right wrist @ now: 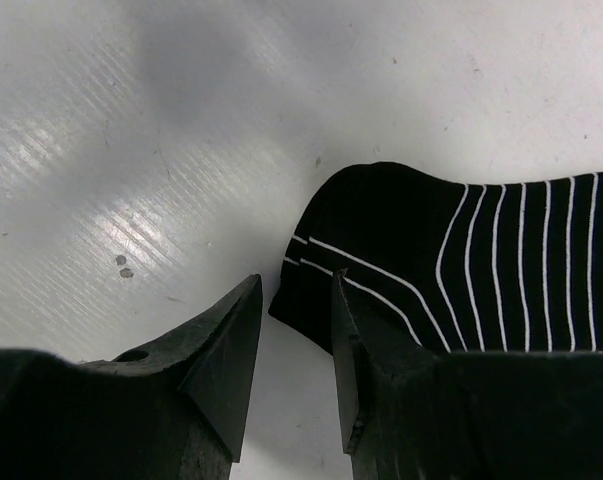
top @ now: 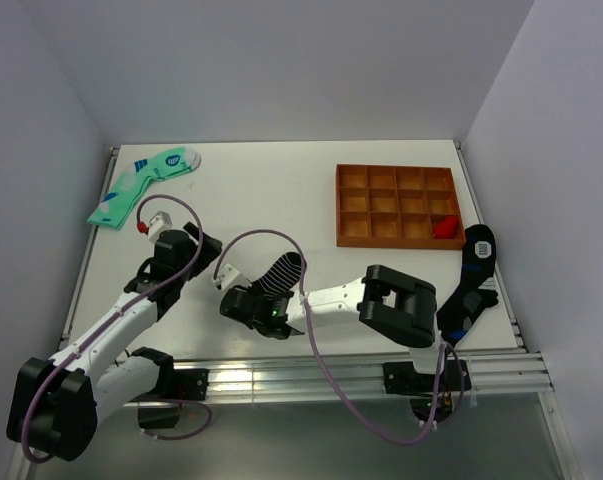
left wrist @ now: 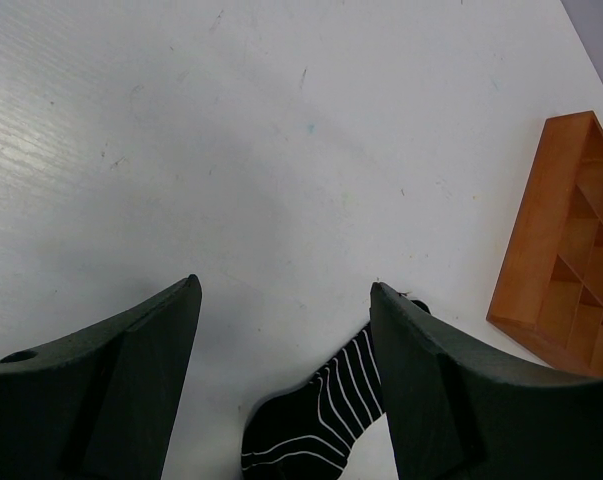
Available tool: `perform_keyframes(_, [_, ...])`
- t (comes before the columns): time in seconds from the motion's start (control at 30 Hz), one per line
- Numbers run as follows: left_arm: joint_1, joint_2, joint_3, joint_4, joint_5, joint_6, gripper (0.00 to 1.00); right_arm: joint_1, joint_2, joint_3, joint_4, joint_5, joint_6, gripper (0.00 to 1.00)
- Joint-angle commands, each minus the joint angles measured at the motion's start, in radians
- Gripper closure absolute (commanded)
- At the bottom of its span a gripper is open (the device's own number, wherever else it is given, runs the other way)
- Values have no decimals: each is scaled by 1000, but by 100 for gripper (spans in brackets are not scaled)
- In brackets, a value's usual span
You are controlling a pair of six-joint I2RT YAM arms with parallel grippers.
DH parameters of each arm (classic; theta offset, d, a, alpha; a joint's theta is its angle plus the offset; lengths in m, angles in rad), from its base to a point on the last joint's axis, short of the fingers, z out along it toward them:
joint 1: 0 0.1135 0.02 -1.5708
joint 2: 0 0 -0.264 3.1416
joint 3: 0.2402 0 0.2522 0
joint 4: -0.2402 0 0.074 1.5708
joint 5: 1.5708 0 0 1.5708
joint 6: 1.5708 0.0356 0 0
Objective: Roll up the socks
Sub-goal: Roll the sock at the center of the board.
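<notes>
One black sock with thin white stripes (top: 281, 272) lies flat on the white table (top: 271, 190) between my two arms. In the right wrist view its cuff end (right wrist: 461, 270) sits just ahead of my right gripper (right wrist: 296, 276), whose fingers stand a little apart with the sock's end corner showing between them; the right finger overlaps the sock's edge. From above, that gripper (top: 243, 300) is low at the sock's near end. My left gripper (top: 206, 245) hovers left of the sock, wide open and empty (left wrist: 284, 283). The sock (left wrist: 326, 415) shows below, beside its right finger.
An orange wooden compartment tray (top: 341, 205) stands at the back right, a red piece (top: 444, 228) in one cell; its corner (left wrist: 541, 270) shows in the left wrist view. A mint-green sock (top: 141, 185) lies at the back left. A dark sock with blue marks (top: 476, 275) lies by the right edge.
</notes>
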Motion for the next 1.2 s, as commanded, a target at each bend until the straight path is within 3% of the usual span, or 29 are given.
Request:
perform_keyframes(0.0, [5, 2, 22, 32, 13, 19, 26, 8, 23, 43, 21, 4, 22, 59])
perform_keyframes(0.37, [5, -4, 30, 24, 16, 22, 26, 8, 66, 42, 28, -19, 50, 60])
perform_keyframes(0.67, [5, -5, 27, 24, 14, 21, 27, -1, 34, 2, 55, -50, 61, 74])
perform_keyframes(1.17, [5, 16, 2, 58, 27, 28, 27, -70, -65, -107, 158, -226, 111, 85])
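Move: The striped sock's cuff lies almost under the right fingertips, about 1 cm to their right and 1 cm below; the sock's middle is some 5 cm ahead and 7 cm right of that hand. From there the compartment tray sits roughly 27 cm ahead and 41 cm right, the teal socks about 34 cm ahead and 32 cm left. For the left hand the striped sock is about 7 cm back, 14 cm right and 10 cm below. The striped sock's cuff edge gets pinched by the right hand: it settles half a centimetre towards the board and slides about 2 cm left, then closes its part-open fingers on the cuff. Near the end it eases slightly back right, rolling some 10 degrees so its left side rises, and tipping down a little. ##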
